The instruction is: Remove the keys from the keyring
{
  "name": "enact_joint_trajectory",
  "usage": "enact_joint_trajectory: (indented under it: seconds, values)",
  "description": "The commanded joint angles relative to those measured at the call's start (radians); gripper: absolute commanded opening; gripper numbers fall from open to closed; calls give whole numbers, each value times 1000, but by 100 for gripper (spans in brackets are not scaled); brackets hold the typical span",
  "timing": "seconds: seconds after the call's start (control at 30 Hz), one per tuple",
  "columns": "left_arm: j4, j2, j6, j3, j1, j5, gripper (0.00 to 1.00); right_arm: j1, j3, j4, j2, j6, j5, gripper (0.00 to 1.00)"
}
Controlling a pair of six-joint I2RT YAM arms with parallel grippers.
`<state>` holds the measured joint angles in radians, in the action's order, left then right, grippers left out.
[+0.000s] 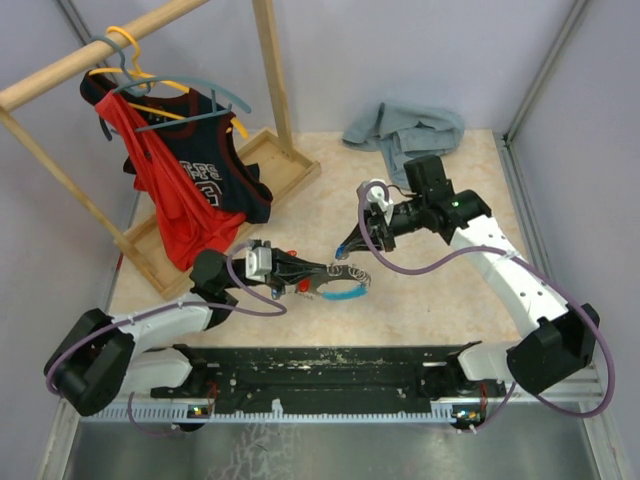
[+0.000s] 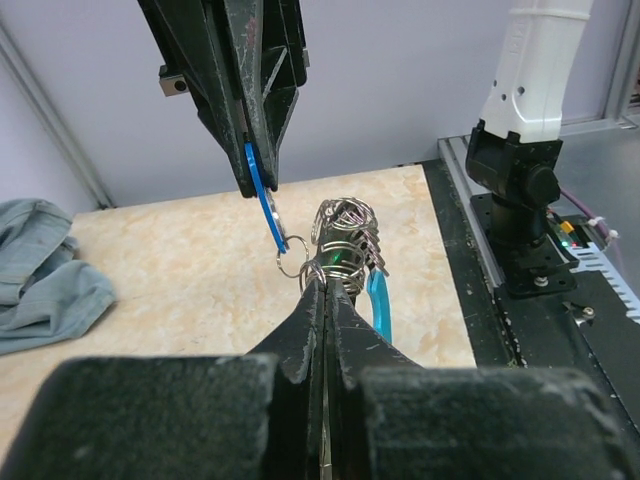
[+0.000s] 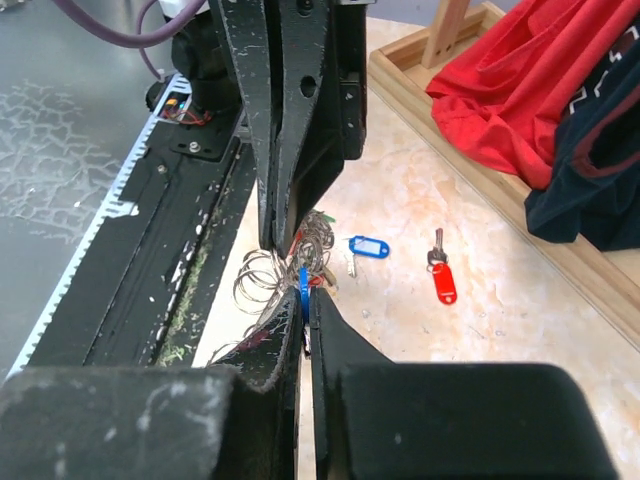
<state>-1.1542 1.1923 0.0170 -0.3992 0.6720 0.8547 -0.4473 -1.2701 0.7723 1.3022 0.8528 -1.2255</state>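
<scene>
The keyring (image 2: 345, 235), a bunch of silvery coils, hangs well above the table between both grippers. My left gripper (image 2: 326, 282) is shut on its near side, reaching from the left (image 1: 335, 272). A light blue tag (image 2: 378, 305) dangles from the bunch. My right gripper (image 3: 308, 295) reaches in from the right and is shut on a dark blue key tag (image 2: 266, 210) that links to the bunch through a small ring. Two loose keys lie on the table: one with a blue tag (image 3: 368, 246), one with a red tag (image 3: 442, 281).
A wooden clothes rack (image 1: 270, 70) with red and navy jerseys (image 1: 190, 190) on hangers stands at the back left, on a wooden base tray (image 1: 290, 175). A grey cloth (image 1: 405, 130) lies at the back. A black rail (image 1: 330, 365) runs along the near edge.
</scene>
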Motion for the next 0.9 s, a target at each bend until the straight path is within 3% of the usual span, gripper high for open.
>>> enact_joint_trajectory:
  seconds: [0.0,0.27,0.4,0.5,0.67,0.87]
  values:
    - [-142,-28,-7,37,-14,-40,0,31,3,-43,-39,26,-24,0]
    - [-205,30,37,42,-15,-67,1,32,-7,-58,-45,-10,-105,0]
    - [-217,69,56,32,-15,-51,18,32,-20,-51,-52,-17,-128,0]
    - [-207,62,48,33,-15,-62,24,32,-21,-48,-54,-18,-128,0]
    - [-104,-1,16,14,-22,-106,35,32,-23,-33,-57,-1,-110,0]
    - [64,-6,11,-81,-20,-86,35,32,-28,-13,-57,18,-105,0]
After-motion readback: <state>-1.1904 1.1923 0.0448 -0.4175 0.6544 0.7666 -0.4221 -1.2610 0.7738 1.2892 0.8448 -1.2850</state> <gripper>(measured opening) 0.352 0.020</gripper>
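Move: My left hand pinches the coiled keyring, whose loop hangs about 6 cm below it and 2 cm to its right. The blue tag gripped by my right fingers is some 3 cm ahead, 4 cm right and 2 cm above the left hand. Down on the table, roughly 22 cm lower, lie the loose blue-tagged key, about 9 cm ahead and 12 cm left, and the loose red-tagged key, 17 cm ahead and 11 cm left. I open my left fingers to about a third and let go of the keyring, while my right hand stays nearly in place and keeps its pinch on the blue tag. My left hand first eases under 1 cm left, dips about 1 cm as the fingers part, then rises some 2.5 cm, working forward about 2 cm in all. ##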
